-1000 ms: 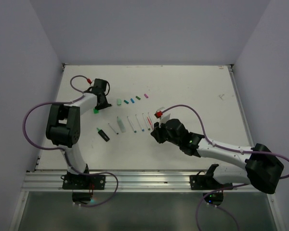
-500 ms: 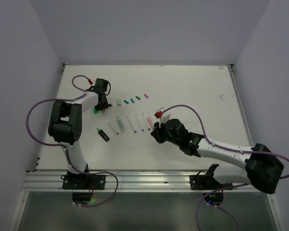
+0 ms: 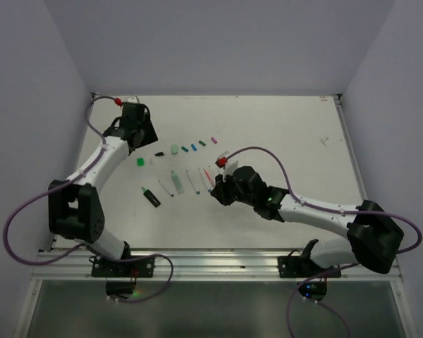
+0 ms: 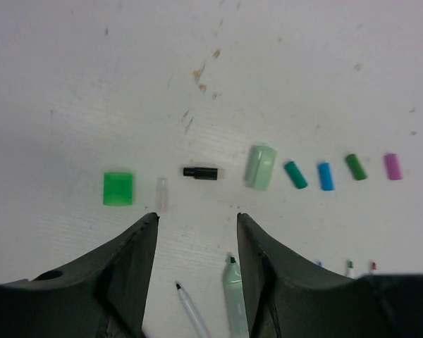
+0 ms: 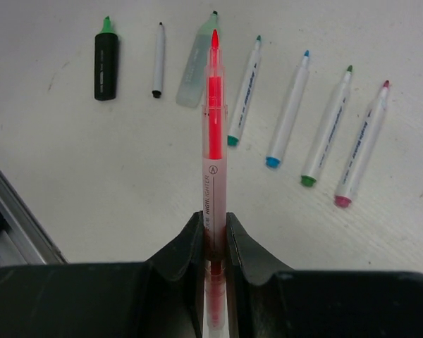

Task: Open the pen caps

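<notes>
The pen caps lie in a row on the table: bright green (image 4: pixel 118 189), a small clear pinkish one (image 4: pixel 162 194), black (image 4: pixel 200 172), pale green (image 4: pixel 260 167), teal (image 4: pixel 295 174), blue (image 4: pixel 326 176), dark green (image 4: pixel 355 167) and magenta (image 4: pixel 393 166). My left gripper (image 4: pixel 195 225) hangs open above the left end of this row, nothing between its fingers. My right gripper (image 5: pixel 213 232) is shut on a red highlighter pen (image 5: pixel 213 120), bare tip pointing away. In the top view the left gripper (image 3: pixel 142 137) is at the far left and the right gripper (image 3: pixel 215 190) is by the pens.
Uncapped pens lie side by side: a black highlighter (image 5: pixel 106 60), a thin black-tipped pen (image 5: pixel 158 60), a pale green pen (image 5: pixel 197 63), then white barrels tipped teal (image 5: pixel 245 91), blue (image 5: pixel 290 109), green (image 5: pixel 329 127) and magenta (image 5: pixel 362 144). The table's metal rail (image 5: pixel 14 232) runs nearby.
My left gripper has opened and pulled back toward the far left corner, uncovering the black and clear caps. The right gripper has shifted left with the red pen.
</notes>
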Tool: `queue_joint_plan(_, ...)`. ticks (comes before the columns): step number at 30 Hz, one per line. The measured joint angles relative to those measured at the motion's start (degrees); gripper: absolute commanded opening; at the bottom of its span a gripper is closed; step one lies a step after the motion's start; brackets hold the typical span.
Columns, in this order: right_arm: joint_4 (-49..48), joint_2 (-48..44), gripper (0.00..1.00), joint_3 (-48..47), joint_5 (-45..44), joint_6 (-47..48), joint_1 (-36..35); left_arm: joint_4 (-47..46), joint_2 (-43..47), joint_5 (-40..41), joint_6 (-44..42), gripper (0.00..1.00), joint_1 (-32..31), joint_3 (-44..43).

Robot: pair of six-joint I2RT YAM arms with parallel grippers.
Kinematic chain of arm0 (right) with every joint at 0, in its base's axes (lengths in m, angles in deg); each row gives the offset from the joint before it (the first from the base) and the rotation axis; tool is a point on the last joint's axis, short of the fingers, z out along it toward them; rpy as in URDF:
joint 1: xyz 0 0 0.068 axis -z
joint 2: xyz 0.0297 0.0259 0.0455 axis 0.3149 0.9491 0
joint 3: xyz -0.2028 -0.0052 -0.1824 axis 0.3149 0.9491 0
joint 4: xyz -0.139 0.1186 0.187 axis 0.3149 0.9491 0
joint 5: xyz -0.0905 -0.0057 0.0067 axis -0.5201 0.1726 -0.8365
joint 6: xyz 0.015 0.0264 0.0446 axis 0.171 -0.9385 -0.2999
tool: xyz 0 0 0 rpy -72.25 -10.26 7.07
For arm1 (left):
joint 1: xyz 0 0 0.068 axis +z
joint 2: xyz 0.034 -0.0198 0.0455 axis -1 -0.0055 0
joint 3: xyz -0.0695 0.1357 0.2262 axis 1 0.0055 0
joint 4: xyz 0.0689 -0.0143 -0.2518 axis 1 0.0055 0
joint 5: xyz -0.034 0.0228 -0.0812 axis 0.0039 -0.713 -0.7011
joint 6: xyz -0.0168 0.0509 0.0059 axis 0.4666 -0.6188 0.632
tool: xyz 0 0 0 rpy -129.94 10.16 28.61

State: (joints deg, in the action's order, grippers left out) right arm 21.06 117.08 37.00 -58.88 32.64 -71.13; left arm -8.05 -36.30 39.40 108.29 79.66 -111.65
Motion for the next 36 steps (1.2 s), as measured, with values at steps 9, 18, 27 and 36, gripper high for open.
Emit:
queue_joint_plan(9,4.0,19.3,0.00,-20.3,3.0,-0.6,-3.5,1.3,24.8,2.9,-3.0,0.94,0.0,-3.5)
queue_joint_plan(18,12.3,37.7,0.04,-40.9,2.0,-2.0,-8.9,-2.6,46.4,18.4,-9.0,1.00,0.2,12.7)
queue_joint_plan(27,14.8,49.0,0.06,-50.4,-0.4,-3.6,-10.3,-6.1,51.9,26.0,-11.6,1.00,0.3,23.1)
queue_joint_plan(36,15.7,53.6,0.13,-53.6,-3.5,-5.5,-10.3,-7.0,51.3,26.1,-12.0,1.00,0.3,23.1)
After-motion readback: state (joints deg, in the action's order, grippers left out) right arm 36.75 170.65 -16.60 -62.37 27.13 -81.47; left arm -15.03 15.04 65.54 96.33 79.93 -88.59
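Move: The right hand, gripping the uncapped red highlighter, is going to the gap between the black highlighter and the thin pen, about 22 cm to its left, 7 cm ahead and 11 below. On the same table level, the black highlighter is some 26 cm left and 5 ahead, the thin pen 19 left and 9 ahead, and the mint highlighter 13 left and 12 ahead. From the left hand the gap lies about 15 cm back, 2 right and 11 below. Leftward in one quick sweep of some 20 cm, the right hand carries the red highlighter past the row of uncapped pens. It drifts a little forward and sinks about 9 cm in the later part, fingers tipping steeper and keeping their grip. The left hand rises some 22 cm from the caps, swings back and left, then sinks slightly and stops, tilting up about 35 degrees and opening wide. ##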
